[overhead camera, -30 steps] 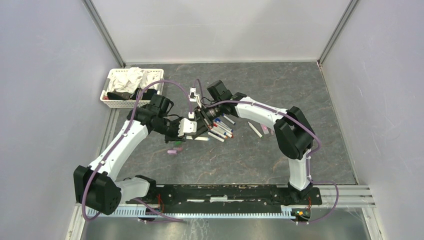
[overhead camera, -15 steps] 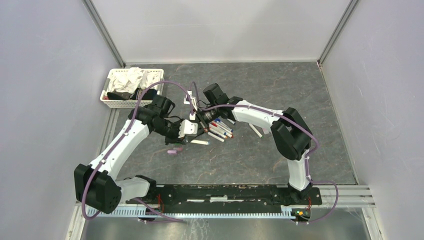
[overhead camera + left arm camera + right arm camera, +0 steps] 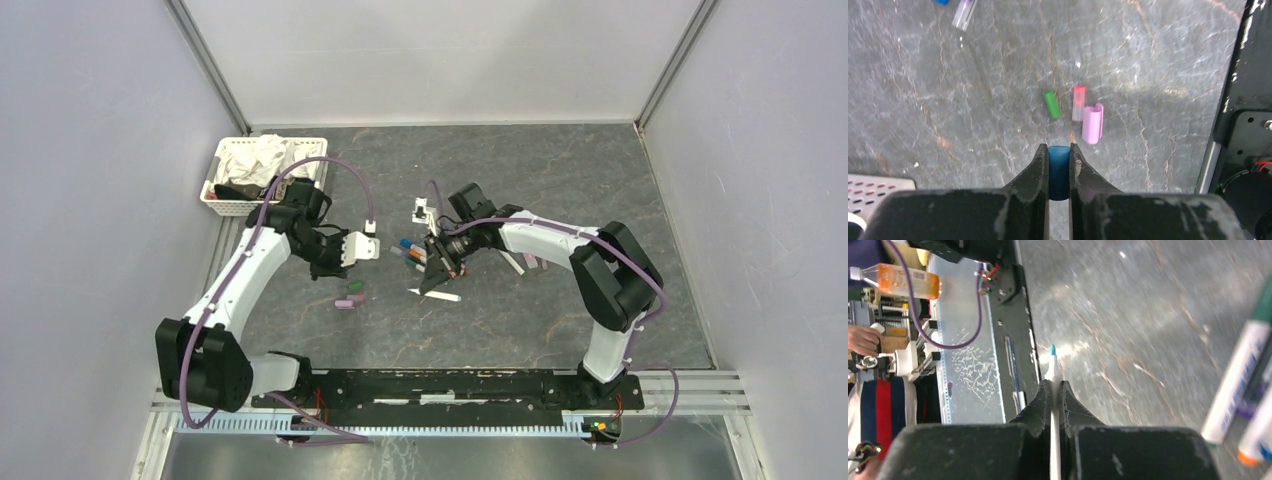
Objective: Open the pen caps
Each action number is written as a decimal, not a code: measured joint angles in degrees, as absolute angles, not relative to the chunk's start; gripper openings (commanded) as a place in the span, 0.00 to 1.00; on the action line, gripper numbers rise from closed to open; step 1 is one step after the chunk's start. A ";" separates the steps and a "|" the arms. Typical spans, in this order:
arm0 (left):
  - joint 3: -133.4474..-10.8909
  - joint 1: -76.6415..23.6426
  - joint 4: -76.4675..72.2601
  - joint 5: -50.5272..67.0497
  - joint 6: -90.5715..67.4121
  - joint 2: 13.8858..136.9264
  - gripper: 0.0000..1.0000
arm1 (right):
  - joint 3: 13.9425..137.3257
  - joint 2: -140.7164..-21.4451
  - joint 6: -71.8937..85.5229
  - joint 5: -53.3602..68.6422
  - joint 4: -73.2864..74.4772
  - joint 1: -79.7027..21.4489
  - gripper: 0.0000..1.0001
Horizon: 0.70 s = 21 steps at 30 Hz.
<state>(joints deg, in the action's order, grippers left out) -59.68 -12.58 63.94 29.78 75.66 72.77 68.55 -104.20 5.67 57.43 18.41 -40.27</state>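
Observation:
My left gripper (image 3: 1059, 159) is shut on a blue pen cap (image 3: 1059, 170) a little above the table. Below it lie a green cap (image 3: 1051, 104), a red cap (image 3: 1078, 102) and a lilac cap (image 3: 1092, 123). In the top view the left gripper (image 3: 352, 262) sits just above these caps (image 3: 350, 295). My right gripper (image 3: 1053, 385) is shut on a thin white pen (image 3: 1053, 371) whose bare blue tip (image 3: 1052, 348) points along the near rail. In the top view it (image 3: 436, 272) hangs beside the pile of pens (image 3: 413, 248).
A white basket of cloths (image 3: 262, 175) stands at the back left. More pens (image 3: 512, 260) lie at the near side of the right forearm. The black base rail (image 3: 450, 385) runs along the near edge.
The grippers, close together over the pens a second ago, have drawn apart. The left went left with the blue cap. The right swung right and nearer with the uncapped pen.

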 measured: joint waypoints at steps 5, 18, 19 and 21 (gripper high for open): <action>-60.42 -10.50 63.77 27.51 76.53 74.41 0.02 | 65.73 -103.66 3.97 54.28 22.44 -36.64 0.00; -56.18 -10.35 44.64 27.79 62.57 85.56 0.06 | 60.10 -90.21 9.21 9.63 18.44 -19.33 0.00; -56.03 -10.35 43.31 27.09 61.39 86.96 0.08 | 59.33 -89.89 9.43 6.79 17.87 -19.27 0.00; -55.81 -10.35 41.08 25.91 59.18 89.71 0.13 | 57.98 -89.69 9.85 2.11 16.95 -19.27 0.00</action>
<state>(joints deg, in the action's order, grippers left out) -55.81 -10.35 41.08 25.91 59.18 89.71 57.98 -89.69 9.85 2.11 16.95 -19.27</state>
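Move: Just right of the right hand's way out lies the row of opened pens it heads for: the green-tipped pen is some 14 cm ahead and 20 cm right, 11 cm below, with the pink highlighter 24 cm and the red pen 28 cm right, both 16 cm ahead; the marker heap is about 13 cm ahead and 1 cm right. From the left hand, the green cap is 2 cm ahead, 3 cm right, 12 cm below; the red cap 2 cm back, 3 cm right; the purple cap 4 cm back, 1 cm right. Swinging away from the left hand, the right hand carries the uncapped blue-tipped pen first right and slightly down, then some 17 cm forward and 22 cm right in all, turning clockwise so its fingers end pointing forward and down above the opened pens. Meanwhile the left hand, still pinching the blue cap, goes about 6 cm forward, then sinks 8 cm beside the loose caps, turning slightly counter-clockwise. ##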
